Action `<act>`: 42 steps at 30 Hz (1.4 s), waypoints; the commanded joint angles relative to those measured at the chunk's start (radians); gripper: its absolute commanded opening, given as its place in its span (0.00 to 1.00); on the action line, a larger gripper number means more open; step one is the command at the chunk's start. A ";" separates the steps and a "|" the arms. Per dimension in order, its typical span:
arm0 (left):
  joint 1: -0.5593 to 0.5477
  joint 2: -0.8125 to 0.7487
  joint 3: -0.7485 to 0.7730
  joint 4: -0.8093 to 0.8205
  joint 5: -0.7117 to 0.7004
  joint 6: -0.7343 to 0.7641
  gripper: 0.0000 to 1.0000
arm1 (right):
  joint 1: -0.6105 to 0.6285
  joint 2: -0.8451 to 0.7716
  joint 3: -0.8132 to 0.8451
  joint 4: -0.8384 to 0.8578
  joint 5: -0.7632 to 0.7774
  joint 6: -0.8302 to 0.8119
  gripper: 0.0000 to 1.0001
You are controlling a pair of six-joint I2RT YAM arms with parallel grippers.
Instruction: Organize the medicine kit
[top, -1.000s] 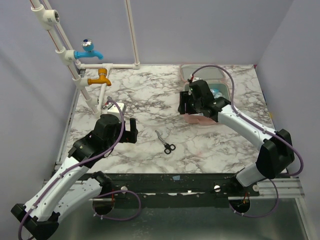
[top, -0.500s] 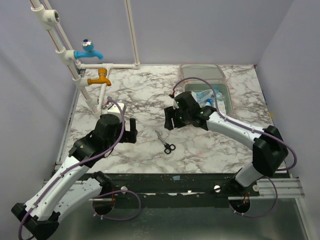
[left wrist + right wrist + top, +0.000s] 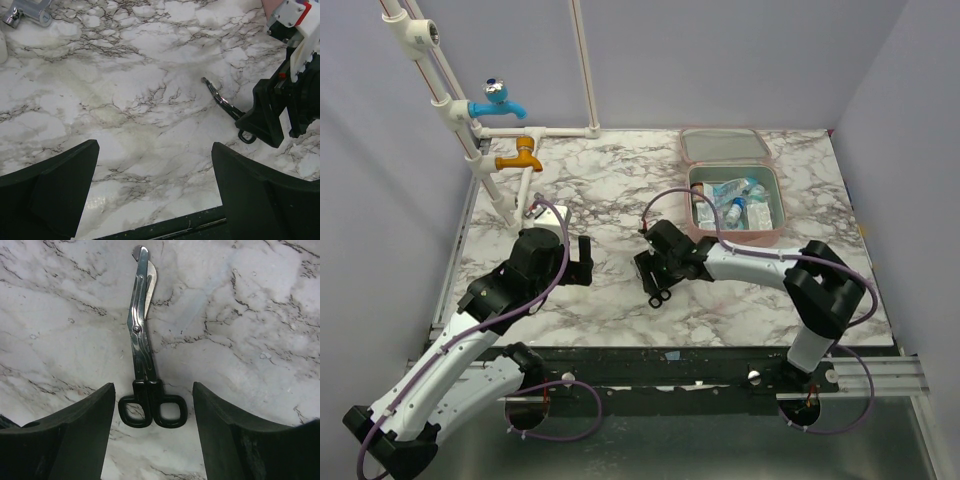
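Note:
The medicine kit [image 3: 736,237], a pale pink zip case, lies open at the back right with its lid [image 3: 724,145] flat behind it. Small bottles and packets [image 3: 732,200] fill its tray. Black-handled scissors [image 3: 142,345] lie shut on the marble, handles toward the near edge. My right gripper [image 3: 152,400] hovers over them, open, a finger on each side of the handles, touching nothing. In the top view it [image 3: 652,280] covers the blades, so only the scissor handles [image 3: 661,296] show. My left gripper [image 3: 155,165] is wide open over bare marble, left of the scissors [image 3: 222,102].
A white pipe rack with a blue tap [image 3: 498,100] and an orange tap [image 3: 523,155] stands at the back left. A chrome tap [image 3: 27,10] shows in the left wrist view. The table's dark front edge [image 3: 165,230] runs just under the left fingers.
My right arm has swung from over the kit to the left and nearer, down to the scissors, uncovering the kit's contents. The left arm has not moved.

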 commanded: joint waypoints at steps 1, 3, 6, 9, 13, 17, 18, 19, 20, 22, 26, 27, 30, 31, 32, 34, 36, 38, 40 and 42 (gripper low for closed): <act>0.005 0.008 0.015 -0.002 -0.027 -0.018 0.99 | 0.051 0.053 0.034 0.053 0.114 0.007 0.66; 0.005 0.011 0.016 -0.003 -0.020 -0.026 0.99 | 0.060 0.080 0.051 0.058 0.140 0.016 0.65; 0.005 0.012 0.016 -0.003 -0.014 -0.034 0.98 | 0.063 0.111 0.075 0.064 0.173 0.029 0.62; 0.005 0.009 0.015 -0.005 -0.017 -0.038 0.99 | 0.066 0.132 0.091 0.078 0.185 0.037 0.60; 0.006 0.007 0.013 -0.012 -0.021 -0.043 0.99 | 0.076 0.160 0.112 0.080 0.217 0.037 0.58; 0.005 0.005 0.012 -0.016 -0.021 -0.048 0.98 | 0.090 0.182 0.123 0.071 0.273 0.029 0.54; 0.005 0.003 0.011 -0.017 -0.021 -0.049 0.99 | 0.096 0.186 0.126 0.069 0.283 0.024 0.53; 0.005 0.002 0.010 -0.017 -0.022 -0.049 0.98 | 0.104 0.190 0.128 0.066 0.296 0.019 0.53; 0.005 0.002 0.010 -0.017 -0.025 -0.051 0.99 | 0.110 0.194 0.130 0.064 0.307 0.015 0.52; 0.005 0.002 0.010 -0.018 -0.029 -0.051 0.99 | 0.126 0.201 0.133 0.059 0.328 0.011 0.51; 0.005 0.003 0.010 -0.017 -0.030 -0.052 0.99 | 0.150 0.217 0.134 0.056 0.347 0.008 0.47; 0.005 0.004 0.010 -0.017 -0.030 -0.052 0.99 | 0.157 0.222 0.134 0.057 0.356 0.010 0.46; 0.005 0.003 0.010 -0.018 -0.030 -0.054 0.98 | 0.174 0.242 0.138 0.052 0.376 0.007 0.38; 0.005 0.002 0.010 -0.020 -0.029 -0.055 0.98 | 0.178 0.247 0.140 0.048 0.385 0.008 0.36; 0.005 0.002 0.010 -0.021 -0.030 -0.056 0.99 | 0.181 0.250 0.139 0.046 0.390 0.009 0.33; 0.005 0.000 0.009 -0.021 -0.028 -0.058 0.98 | 0.184 0.251 0.133 0.046 0.393 0.014 0.26; 0.005 -0.001 0.005 -0.023 -0.026 -0.061 0.99 | 0.184 0.247 0.122 0.048 0.392 0.019 0.18; 0.005 -0.003 0.004 -0.022 -0.021 -0.064 0.99 | 0.185 0.241 0.112 0.043 0.394 0.023 0.10; 0.005 -0.003 0.002 -0.020 -0.015 -0.067 0.98 | 0.186 0.233 0.101 0.039 0.391 0.026 0.02; 0.005 -0.003 0.001 -0.018 -0.005 -0.073 0.99 | 0.190 0.220 0.082 0.040 0.381 0.031 0.01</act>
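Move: The scissors lie flat on the table with their pivot about 3 cm ahead of the right hand, 4 cm to its left and 2 cm below, blades pointing out and to the left, handles back towards the hand. The open medicine kit stands some 21 cm ahead of this hand and 18 cm to its right, with its lid about 16 cm farther out beyond it. From the left hand the scissors are roughly 14 cm to the right, 3 cm ahead and 18 cm down. The right hand slides low over the table to its left and a little forward, about 5 cm in all, sinking some 1.5 cm early on and moving from the scissors' handles up towards their pivot while the fingertips tip outward by about 15 degrees. The half-open fingers narrow slowly on the way, then shut fast at the end and pinch the scissors around the pivot, leaving the blades sticking out ahead of the fingertips. ##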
